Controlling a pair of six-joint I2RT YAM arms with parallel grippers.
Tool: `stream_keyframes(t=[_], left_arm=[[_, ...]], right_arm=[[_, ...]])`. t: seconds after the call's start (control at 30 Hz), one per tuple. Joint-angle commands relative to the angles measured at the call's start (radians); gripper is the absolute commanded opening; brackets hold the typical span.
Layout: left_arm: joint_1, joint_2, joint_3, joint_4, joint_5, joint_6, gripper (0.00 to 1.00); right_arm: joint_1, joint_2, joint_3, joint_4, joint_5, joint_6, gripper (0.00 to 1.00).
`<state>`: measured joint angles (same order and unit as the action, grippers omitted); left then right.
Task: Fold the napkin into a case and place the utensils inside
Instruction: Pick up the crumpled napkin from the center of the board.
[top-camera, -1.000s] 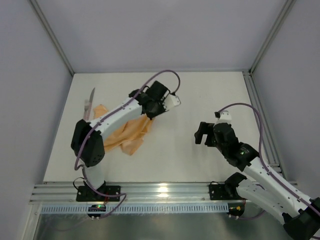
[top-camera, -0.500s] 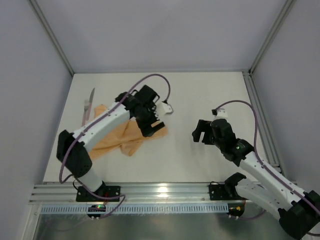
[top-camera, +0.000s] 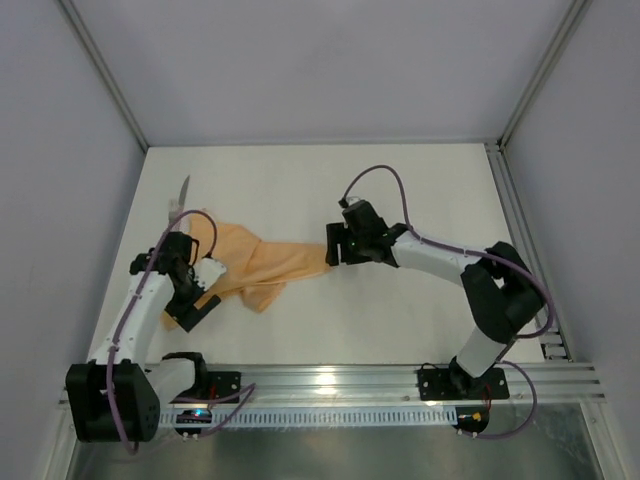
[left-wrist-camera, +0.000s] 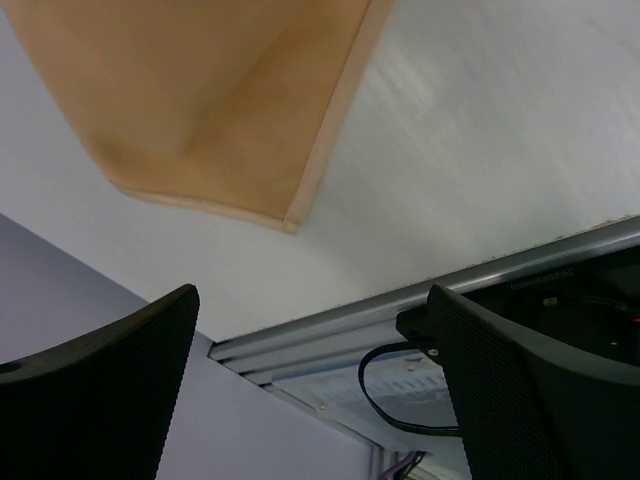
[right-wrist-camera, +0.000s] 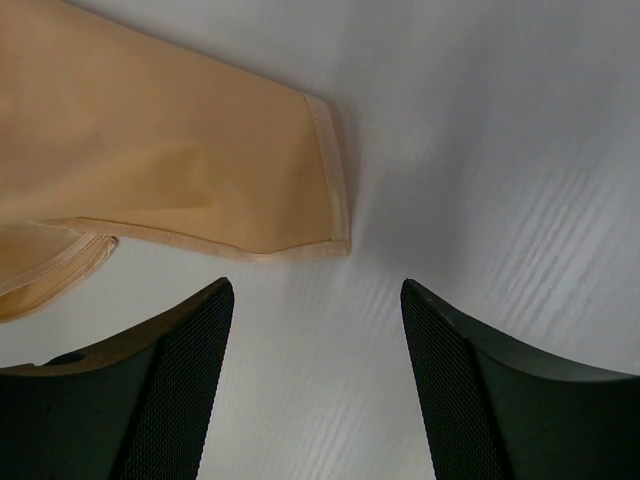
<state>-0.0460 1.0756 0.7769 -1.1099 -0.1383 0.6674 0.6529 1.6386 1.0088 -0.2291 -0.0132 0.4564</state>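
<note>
The peach-orange napkin (top-camera: 262, 262) lies loosely bunched on the table's left half, with one corner stretched out to the right. No case is in view. My right gripper (top-camera: 332, 248) sits at that right corner, open. In the right wrist view the hemmed corner (right-wrist-camera: 300, 200) lies just ahead of the gripper (right-wrist-camera: 315, 335), not between its fingers. My left gripper (top-camera: 192, 310) hangs open and empty off the napkin's near-left edge. The left wrist view has the cloth (left-wrist-camera: 210, 100) above the gripper (left-wrist-camera: 315, 370). One of the utensils, a knife (top-camera: 181, 195), lies at the far left beside the napkin.
A metal rail (top-camera: 330, 380) runs along the table's near edge and shows in the left wrist view (left-wrist-camera: 420, 300) too. Grey walls enclose the white table (top-camera: 420, 190) on three sides. A black cable (left-wrist-camera: 385, 395) loops below the rail.
My left gripper opened, let the napkin go and swung back to the near left. My right arm reached across to the napkin's right corner, which now lies stretched out to the right.
</note>
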Motion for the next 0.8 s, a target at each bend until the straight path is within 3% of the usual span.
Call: stream_keyframes(t=[0.0, 0.13, 0.3, 0.33, 0.4, 0.47, 0.5, 0.53, 0.6, 0.63, 0.7, 0.73, 0.77], left_arm=[[0.147, 0.032, -0.019, 0.139, -0.031, 0.092, 0.98], [0.212, 0.148, -0.051, 0.263, -0.046, 0.067, 0.98], [0.215, 0.228, -0.105, 0.361, -0.012, 0.026, 0.98], [0.213, 0.247, -0.113, 0.405, -0.009, 0.021, 0.98], [0.215, 0.267, -0.134, 0.442, 0.006, 0.012, 0.97], [0.215, 0.299, -0.139, 0.464, 0.026, 0.006, 0.85], [0.215, 0.308, -0.136, 0.466, 0.035, 0.003, 0.80], [0.213, 0.316, -0.136, 0.472, 0.043, -0.003, 0.70], [0.215, 0.316, -0.136, 0.473, 0.089, -0.012, 0.59], [0.213, 0.310, -0.133, 0.473, 0.104, -0.014, 0.47], [0.213, 0.282, -0.128, 0.472, 0.132, -0.023, 0.33], [0.213, 0.270, -0.123, 0.473, 0.132, -0.028, 0.13], [0.215, 0.239, -0.122, 0.488, 0.129, -0.034, 0.00]], right_arm=[[0.027, 0.076, 0.079, 0.010, 0.006, -0.021, 0.73], [0.060, 0.197, 0.140, -0.004, 0.053, -0.027, 0.73], [0.077, 0.265, 0.160, 0.008, 0.033, -0.016, 0.72], [0.080, 0.270, 0.157, 0.017, 0.029, -0.009, 0.70], [0.086, 0.280, 0.149, 0.049, -0.013, -0.004, 0.54], [0.086, 0.279, 0.143, 0.065, -0.024, 0.008, 0.38], [0.086, 0.273, 0.140, 0.071, -0.021, 0.010, 0.22], [0.086, 0.264, 0.137, 0.074, -0.013, 0.014, 0.16], [0.086, 0.218, 0.116, 0.083, 0.009, 0.011, 0.03], [0.086, 0.198, 0.100, 0.085, 0.047, 0.013, 0.03], [0.086, 0.129, 0.087, 0.083, 0.073, 0.007, 0.03], [0.086, 0.103, 0.071, 0.082, 0.079, 0.002, 0.03], [0.086, 0.077, 0.065, 0.076, 0.084, -0.004, 0.03]])
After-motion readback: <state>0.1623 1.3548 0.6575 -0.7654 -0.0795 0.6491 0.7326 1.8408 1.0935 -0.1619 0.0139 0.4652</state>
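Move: From the left hand, the napkin's near-left corner lies about 2 cm ahead, 4 cm left and 8 cm below; the loose flap on the near edge is some 7 cm ahead and 16 cm right, the fork about 27 cm ahead and 8 cm left. From the right hand, the napkin's right corner is 1 cm ahead, 5 cm left and 5 cm below; that flap sits 8 cm back and 19 cm left. Both hands sink, left about 7 cm, right 4, shift left, then close, pinching the napkin's left and right corners. ##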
